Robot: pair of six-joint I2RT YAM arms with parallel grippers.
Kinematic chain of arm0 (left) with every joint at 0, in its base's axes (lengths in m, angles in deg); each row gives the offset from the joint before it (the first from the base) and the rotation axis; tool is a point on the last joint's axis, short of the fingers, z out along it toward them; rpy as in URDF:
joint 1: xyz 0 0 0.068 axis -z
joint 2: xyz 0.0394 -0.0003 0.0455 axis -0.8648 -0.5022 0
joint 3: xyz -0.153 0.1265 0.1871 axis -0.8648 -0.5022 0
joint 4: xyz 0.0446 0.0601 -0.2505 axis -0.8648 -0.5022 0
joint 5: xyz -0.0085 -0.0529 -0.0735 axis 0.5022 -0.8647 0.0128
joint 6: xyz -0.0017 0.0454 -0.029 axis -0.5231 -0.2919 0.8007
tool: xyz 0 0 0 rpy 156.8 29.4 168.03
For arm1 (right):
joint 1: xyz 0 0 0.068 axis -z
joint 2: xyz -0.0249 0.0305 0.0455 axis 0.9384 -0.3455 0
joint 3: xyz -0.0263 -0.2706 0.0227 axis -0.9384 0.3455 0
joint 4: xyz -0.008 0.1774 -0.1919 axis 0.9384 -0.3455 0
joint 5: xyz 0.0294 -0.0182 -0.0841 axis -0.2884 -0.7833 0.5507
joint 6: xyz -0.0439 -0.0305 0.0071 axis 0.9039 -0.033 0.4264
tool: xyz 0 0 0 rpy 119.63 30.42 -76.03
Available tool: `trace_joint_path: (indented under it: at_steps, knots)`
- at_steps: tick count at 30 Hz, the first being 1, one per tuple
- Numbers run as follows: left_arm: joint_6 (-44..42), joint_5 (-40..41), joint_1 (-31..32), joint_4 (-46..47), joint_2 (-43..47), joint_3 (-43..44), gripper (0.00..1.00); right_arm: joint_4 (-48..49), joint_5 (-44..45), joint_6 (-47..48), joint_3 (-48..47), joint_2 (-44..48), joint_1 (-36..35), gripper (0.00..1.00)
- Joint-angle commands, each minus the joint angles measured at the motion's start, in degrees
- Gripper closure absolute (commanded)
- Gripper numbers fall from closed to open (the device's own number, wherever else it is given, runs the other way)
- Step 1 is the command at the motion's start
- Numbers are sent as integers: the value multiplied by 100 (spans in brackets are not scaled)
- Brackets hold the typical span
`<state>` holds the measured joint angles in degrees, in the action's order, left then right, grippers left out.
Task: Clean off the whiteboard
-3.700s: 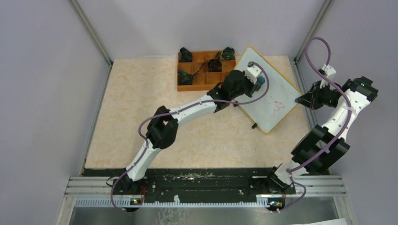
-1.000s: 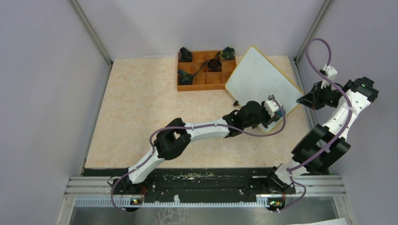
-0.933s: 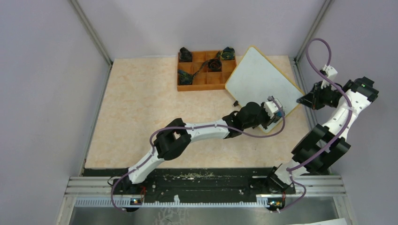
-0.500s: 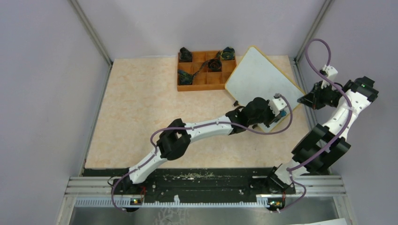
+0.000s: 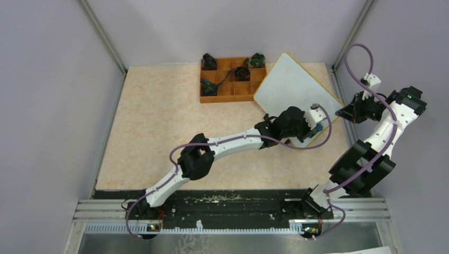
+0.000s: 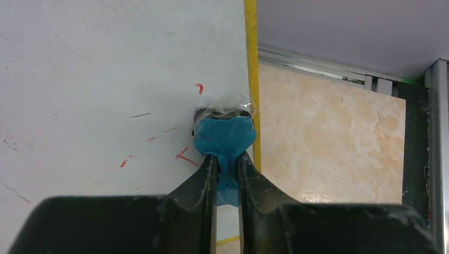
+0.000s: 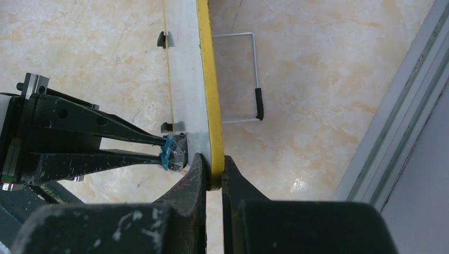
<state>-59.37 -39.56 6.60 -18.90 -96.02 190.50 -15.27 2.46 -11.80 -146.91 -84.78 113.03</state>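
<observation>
The whiteboard (image 5: 288, 87) stands tilted at the back right, white with a thin yellow frame. My right gripper (image 7: 213, 172) is shut on its yellow edge (image 7: 207, 95) and holds it up. My left gripper (image 6: 227, 164) is shut on a blue eraser (image 6: 225, 135) with a dark pad wrapped in clear film. The eraser presses on the board face (image 6: 106, 79) close to the yellow frame. A few small red strokes (image 6: 185, 156) and faint streaks lie beside the eraser. In the top view the left gripper (image 5: 312, 126) is at the board's lower right part.
An orange compartment tray (image 5: 231, 79) with several dark parts stands behind and left of the board. The board's wire stand (image 7: 249, 79) shows behind it. Metal cage posts (image 5: 347, 37) and walls close in at the right.
The red scribble on the board 3.7 s ago is mostly wiped away. My left gripper went from the board's upper part to its lower right, then shifted slightly up-right in the last second.
</observation>
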Motion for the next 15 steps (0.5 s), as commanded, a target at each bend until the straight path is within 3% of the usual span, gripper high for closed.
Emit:
trace_joint_path:
  at_steps: [1, 10, 15]
  knots:
    - [-133, 286, -256, 812, 322, 107, 100, -1047, 768, 512, 278, -94, -319, 100]
    - [-53, 262, -213, 1309, 961, -716, 100, -1052, 743, 514, 267, -124, -319, 100]
    - [-138, 257, -220, 1051, 623, -59, 100, -1047, 759, 529, 296, -110, -317, 100]
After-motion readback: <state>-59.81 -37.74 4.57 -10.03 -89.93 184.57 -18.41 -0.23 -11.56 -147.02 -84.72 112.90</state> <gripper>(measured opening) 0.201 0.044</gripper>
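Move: My left hand grips the blue eraser against the face of the tilted whiteboard; the board's middle lies some 10 cm ahead, 8 cm left and a little below. A leftover red mark is about 4 cm ahead, 3 cm right and 3 cm higher, and the board's black foot 6 cm back, 10 cm left, far below. From my right hand, clamped on the upper edge, the board's middle is roughly 5 cm ahead, 15 cm left and 9 cm lower. I bring the eraser off the board's face and lift it with my left hand, slowly at first and then fast: about 6 cm up, with some 2.5 cm forward and a little left, tipping the fingers up roughly 10 degrees while keeping my grip. My right hand keeps its pinch on the edge and eases about 1 cm left. ##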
